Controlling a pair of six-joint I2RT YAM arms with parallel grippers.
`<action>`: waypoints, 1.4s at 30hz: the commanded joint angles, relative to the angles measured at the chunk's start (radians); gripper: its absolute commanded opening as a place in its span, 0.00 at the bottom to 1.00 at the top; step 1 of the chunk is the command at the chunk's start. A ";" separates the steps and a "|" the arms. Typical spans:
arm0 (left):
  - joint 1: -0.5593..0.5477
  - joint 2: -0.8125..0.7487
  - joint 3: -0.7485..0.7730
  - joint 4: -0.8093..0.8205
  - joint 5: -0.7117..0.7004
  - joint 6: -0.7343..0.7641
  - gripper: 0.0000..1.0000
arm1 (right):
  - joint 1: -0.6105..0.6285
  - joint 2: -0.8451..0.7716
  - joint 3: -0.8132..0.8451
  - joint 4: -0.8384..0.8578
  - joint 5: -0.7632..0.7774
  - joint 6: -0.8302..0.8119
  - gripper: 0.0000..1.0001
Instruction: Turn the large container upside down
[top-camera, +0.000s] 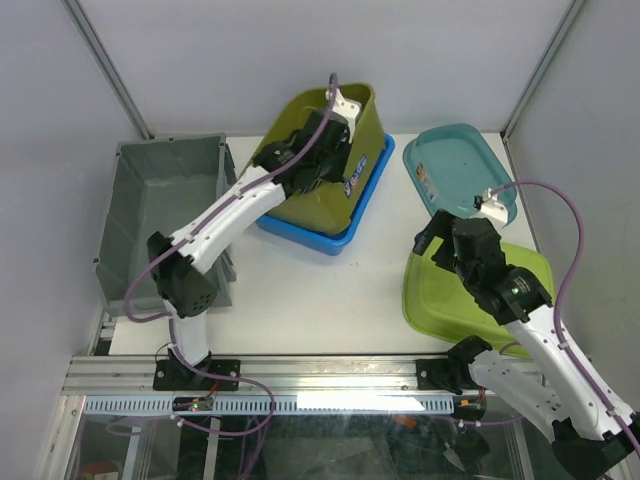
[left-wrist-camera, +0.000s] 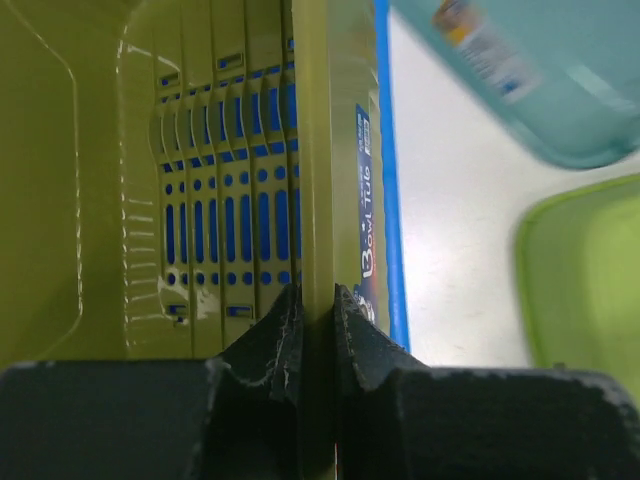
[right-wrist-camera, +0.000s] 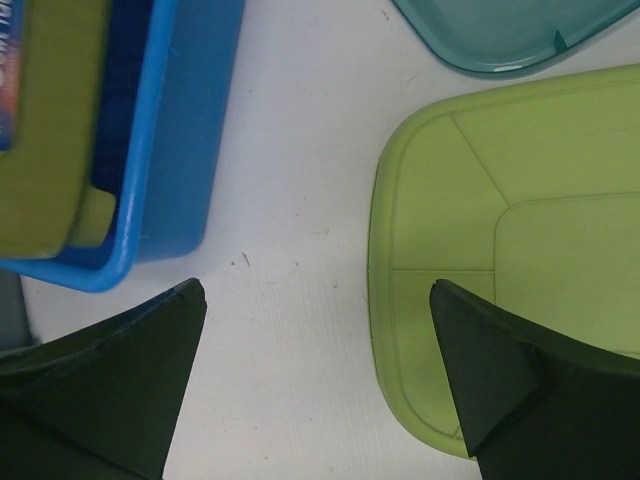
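Note:
The large container (top-camera: 325, 190) is an olive-green tub with a label on its side, standing tilted in a blue tray (top-camera: 345, 236) at the back middle of the table. My left gripper (top-camera: 335, 122) reaches over its upper rim and is shut on the tub's right wall. In the left wrist view that green wall (left-wrist-camera: 318, 180) runs straight between the two black fingers (left-wrist-camera: 275, 335), with the slotted inside of the tub to the left. My right gripper (top-camera: 432, 238) hovers open over the edge of the light green lid, apart from the tub, with nothing between its fingers (right-wrist-camera: 165, 340).
A grey bin (top-camera: 160, 200) lies at the left. A teal lid (top-camera: 460, 165) rests at the back right, and a light green lid (top-camera: 470, 295) lies under the right arm. The white table (right-wrist-camera: 290, 300) shows between the blue tray (right-wrist-camera: 175, 150) and the light green lid (right-wrist-camera: 500, 220).

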 joint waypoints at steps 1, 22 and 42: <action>-0.028 -0.279 0.153 0.145 0.087 0.059 0.00 | -0.001 -0.049 0.059 -0.011 0.051 0.006 0.99; -0.025 -0.654 -0.121 0.484 0.393 -0.368 0.00 | 0.000 -0.182 -0.007 0.229 -0.248 -0.074 0.99; -0.027 -0.818 -0.252 0.555 0.328 -0.491 0.00 | -0.014 0.326 0.046 0.383 -0.279 0.078 0.98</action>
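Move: The left hand already pinches the right-hand rim of the olive large container, whose middle lies about 6 cm left, 5 ahead and 8 below. The blue tub lies 3 cm left and 18 below. The teal tub is some 30 cm right, roughly level in reach; the grey tub is 40 left and 8 back. From the right hand, the large container is roughly 24 cm left, 16 ahead and 5 below. Left hand hoists the pinched large container some 30 cm up, 20 back, rolling it; open right hand swings left. ##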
